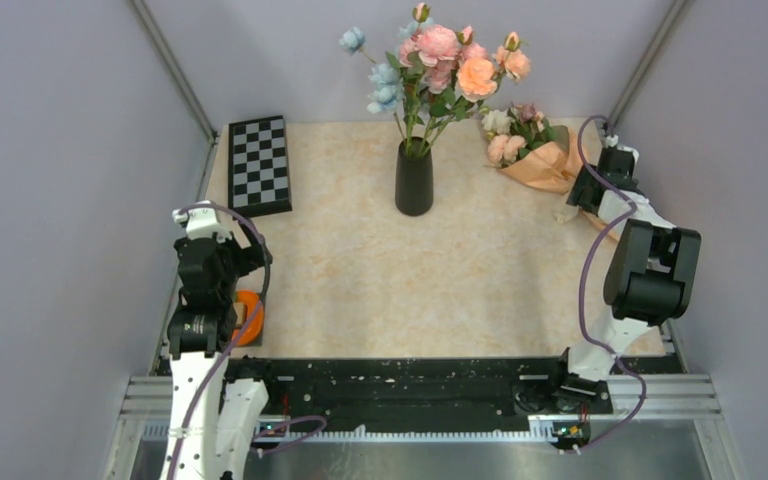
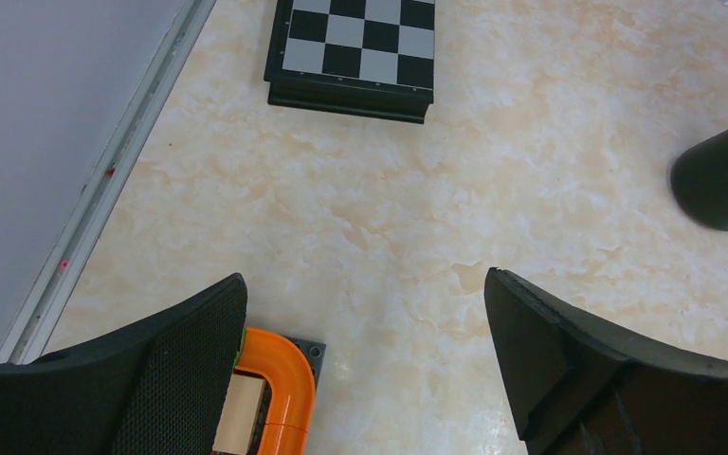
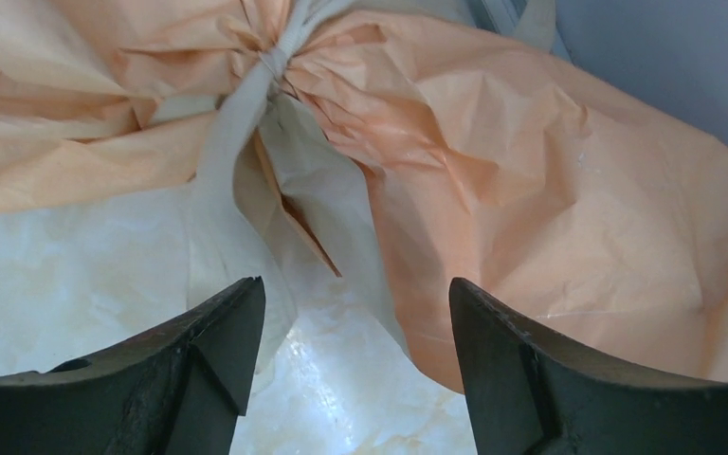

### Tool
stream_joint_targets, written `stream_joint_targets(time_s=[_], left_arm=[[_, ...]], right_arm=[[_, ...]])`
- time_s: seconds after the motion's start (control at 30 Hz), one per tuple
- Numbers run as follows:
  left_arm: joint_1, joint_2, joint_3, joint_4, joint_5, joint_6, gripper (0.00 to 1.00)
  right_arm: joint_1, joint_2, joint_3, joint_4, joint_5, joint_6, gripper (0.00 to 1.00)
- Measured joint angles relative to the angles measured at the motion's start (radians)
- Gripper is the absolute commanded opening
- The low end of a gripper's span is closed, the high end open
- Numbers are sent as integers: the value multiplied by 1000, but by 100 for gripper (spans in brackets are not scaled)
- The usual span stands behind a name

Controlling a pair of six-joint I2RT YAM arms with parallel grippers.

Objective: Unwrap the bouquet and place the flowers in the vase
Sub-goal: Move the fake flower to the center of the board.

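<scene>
The bouquet (image 1: 538,158) lies on its side at the back right of the table, with its flowers (image 1: 508,138) pointing left. Its peach-orange paper (image 3: 531,190) is tied with a pale ribbon knot (image 3: 270,59), and the ribbon tails (image 3: 223,190) trail toward me. My right gripper (image 3: 355,289) is closing, with the ribbon tails and the paper's edge between its fingers. The black vase (image 1: 414,180) stands at the back middle and holds a taller pink, orange and blue bunch (image 1: 440,60). My left gripper (image 2: 365,280) is open and empty well above the table at the left.
A chessboard (image 1: 259,164) lies at the back left. An orange curved piece on a grey base (image 2: 280,384) sits under my left finger near the left rail. Grey walls close in the table on three sides. The vase's side (image 2: 720,175) shows in the left wrist view.
</scene>
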Motion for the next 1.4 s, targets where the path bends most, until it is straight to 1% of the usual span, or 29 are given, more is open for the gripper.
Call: stream_joint_targets(time_s=[0.1, 0.2, 0.43, 0.5, 0.53, 0.73, 0.9, 1.17, 1.4], left_arm=[[-2, 4, 0, 0, 3, 0, 99], [-2, 8, -2, 0, 7, 1, 99], [-2, 15, -4, 0, 11, 1, 99], [-2, 21, -4, 0, 11, 1, 99], [-2, 26, -4, 0, 11, 1, 99], [-2, 38, -4, 0, 14, 0, 99], [-2, 40, -4, 0, 14, 0, 99], [-2, 40, -4, 0, 22, 0, 99], [-2, 45, -4, 0, 33, 0, 99]], right_arm=[[-7, 0, -24, 5, -4, -1, 64], [-7, 1, -34, 0, -10, -7, 53], [-9, 2, -34, 3, -27, -14, 21], [-9, 2, -34, 3, -29, -22, 9], [-9, 2, -34, 2, -28, -24, 1], [-6, 2, -34, -10, -24, -29, 0], [20, 2, -34, -39, -13, -23, 0], [146, 1, -29, -141, 24, 26, 0], [257, -2, -14, -214, 18, 102, 0]])
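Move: The right hand, three-quarters open, stands at the stem end of the wrapped bouquet. The lower end of its grey ribbon tail is about 1 cm ahead and 2 cm below. The tied knot is some 6 cm ahead and 2 cm left, the flower heads about 17 cm ahead and 19 cm left. The vase stands roughly 43 cm to the left and 1 cm ahead. From the left hand, the tail end is about 75 cm right, 19 cm ahead and 20 cm below. The right fingers pinch the bouquet's hanging grey ribbon tail just below the knot, shutting fully after the hand eases about 1 cm back and 1.5 cm down. Keeping the pinch, the hand then drags it some 11 cm left towards the middle of the board, drifting slightly back and down while tipping and turning counter-clockwise about 10 degrees each. ##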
